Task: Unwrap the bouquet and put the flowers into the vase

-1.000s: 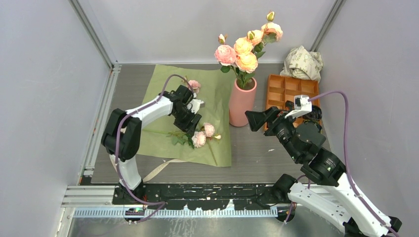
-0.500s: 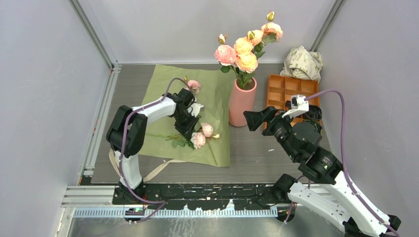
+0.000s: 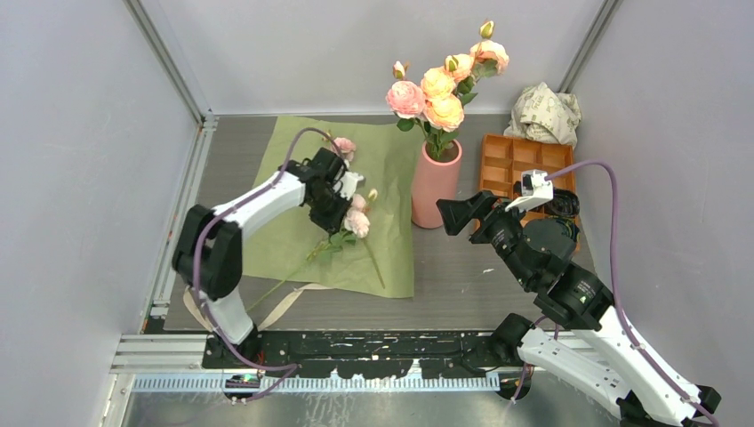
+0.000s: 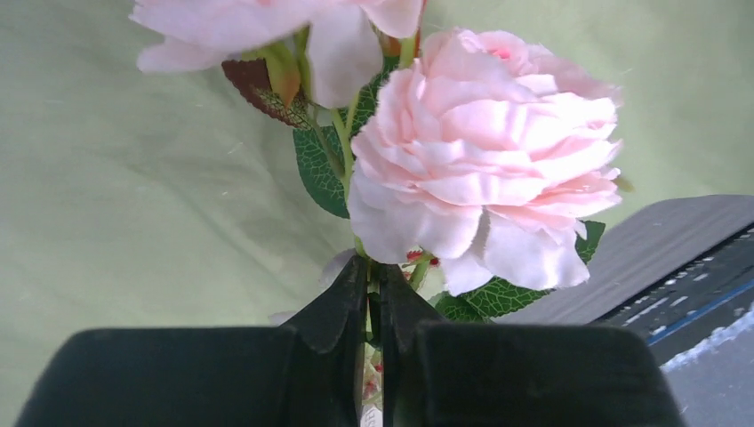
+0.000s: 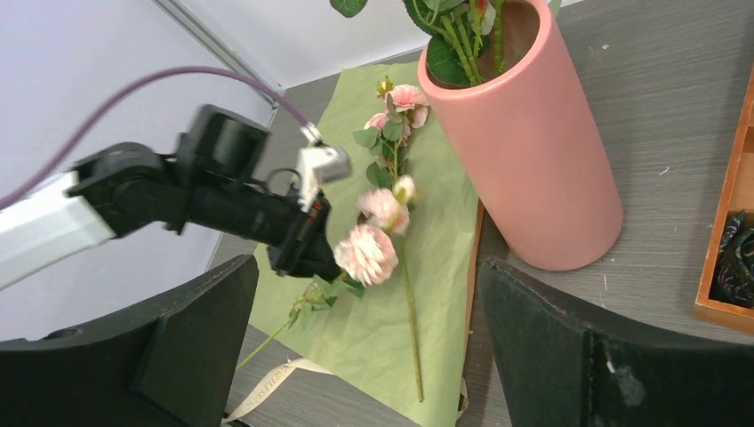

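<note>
The bouquet's paper (image 3: 284, 209) lies spread flat, olive side up. My left gripper (image 3: 334, 212) (image 4: 373, 276) is shut on the green stem of a pink rose (image 3: 357, 222) (image 4: 485, 178) (image 5: 366, 253), just below the bloom and above the paper. Its long stem trails toward the paper's near left edge. One more flower stays on the sheet, at the back (image 3: 345, 148) (image 5: 405, 98); another bloom and a bud (image 5: 384, 209) share the held stem. The salmon vase (image 3: 436, 185) (image 5: 533, 151) holds several roses (image 3: 442, 89). My right gripper (image 3: 455, 213) (image 5: 364, 294) hangs open, right of the vase.
A beige ribbon (image 3: 286, 302) (image 5: 258, 391) lies off the paper's near edge. An orange compartment tray (image 3: 525, 160) sits right of the vase with crumpled white printed paper (image 3: 544, 111) behind it. Grey walls close in the left, back and right.
My left gripper closed on the rose stem and lifted the rose up and toward the back of the paper. The right arm barely moved.
</note>
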Controlling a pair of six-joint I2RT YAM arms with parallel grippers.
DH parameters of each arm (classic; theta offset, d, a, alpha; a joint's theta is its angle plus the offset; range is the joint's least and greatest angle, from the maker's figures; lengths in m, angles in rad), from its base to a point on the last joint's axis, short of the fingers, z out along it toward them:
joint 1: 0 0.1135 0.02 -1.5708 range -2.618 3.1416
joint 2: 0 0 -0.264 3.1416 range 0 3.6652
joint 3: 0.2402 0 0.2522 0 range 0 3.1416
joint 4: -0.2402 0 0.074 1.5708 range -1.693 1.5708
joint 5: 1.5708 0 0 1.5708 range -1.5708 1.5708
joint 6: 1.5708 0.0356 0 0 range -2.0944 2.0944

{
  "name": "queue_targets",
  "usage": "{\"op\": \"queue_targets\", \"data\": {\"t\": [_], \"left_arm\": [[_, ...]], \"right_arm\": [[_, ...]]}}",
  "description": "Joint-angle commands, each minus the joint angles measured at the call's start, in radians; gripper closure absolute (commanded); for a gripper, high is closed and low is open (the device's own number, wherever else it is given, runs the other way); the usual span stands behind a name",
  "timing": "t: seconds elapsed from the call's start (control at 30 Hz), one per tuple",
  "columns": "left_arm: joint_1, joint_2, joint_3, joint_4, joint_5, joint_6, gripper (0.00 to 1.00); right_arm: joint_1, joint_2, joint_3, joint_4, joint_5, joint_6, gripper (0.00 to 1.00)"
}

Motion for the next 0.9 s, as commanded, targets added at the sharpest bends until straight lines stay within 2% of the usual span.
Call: {"op": "queue_targets", "data": {"t": [0.0, 0.13, 0.37, 0.47, 0.7, 0.87], "left_arm": [[-0.003, -0.206, 0.068, 0.027, -0.011, -0.042, 0.93], [0.002, -0.276, 0.078, 0.102, -0.07, -0.118, 0.93], [0.003, -0.247, 0.187, 0.169, -0.176, -0.235, 0.93], [0.004, -0.279, 0.187, 0.231, -0.238, -0.268, 0.94], [-0.007, -0.465, 0.188, 0.245, -0.334, -0.308, 0.93], [-0.009, -0.612, 0.207, 0.237, -0.316, -0.321, 0.92]], "right_arm": [[0.003, -0.002, 0.008, 0.061, 0.016, 0.016, 0.0], [0.004, 0.0, 0.006, 0.066, 0.017, 0.019, 0.01], [0.004, -0.001, 0.009, 0.064, 0.021, 0.01, 0.01], [0.004, -0.01, 0.01, 0.055, 0.033, 0.006, 0.01], [0.003, -0.015, 0.008, 0.048, 0.066, -0.015, 0.01], [0.003, 0.01, 0.013, 0.065, 0.077, -0.03, 0.0]]}}
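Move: Some 18 cm to the right of the left hand and 6 cm farther out stands the vase, its middle about 5 cm higher than the hand, which already grips the second-to-last flower just below its blooms. The last flower's blossoms lie on the green paper roughly 24 cm straight ahead and 5 cm lower. The wooden tray is about 13 cm ahead and 37 cm right. From the idle right hand, the vase is about 14 cm ahead, 2 cm left and 20 cm below. Lifting the pinched flower quickly off the paper, the left hand climbs about 24 cm, easing midway before rising fast again. It swings out some 7 cm forward, then comes back a couple. The wrist tips the fingers from pointing down towards pointing forward by about 40 degrees, with some counter-clockwise turn, while the fingers keep their hold on the stem. ##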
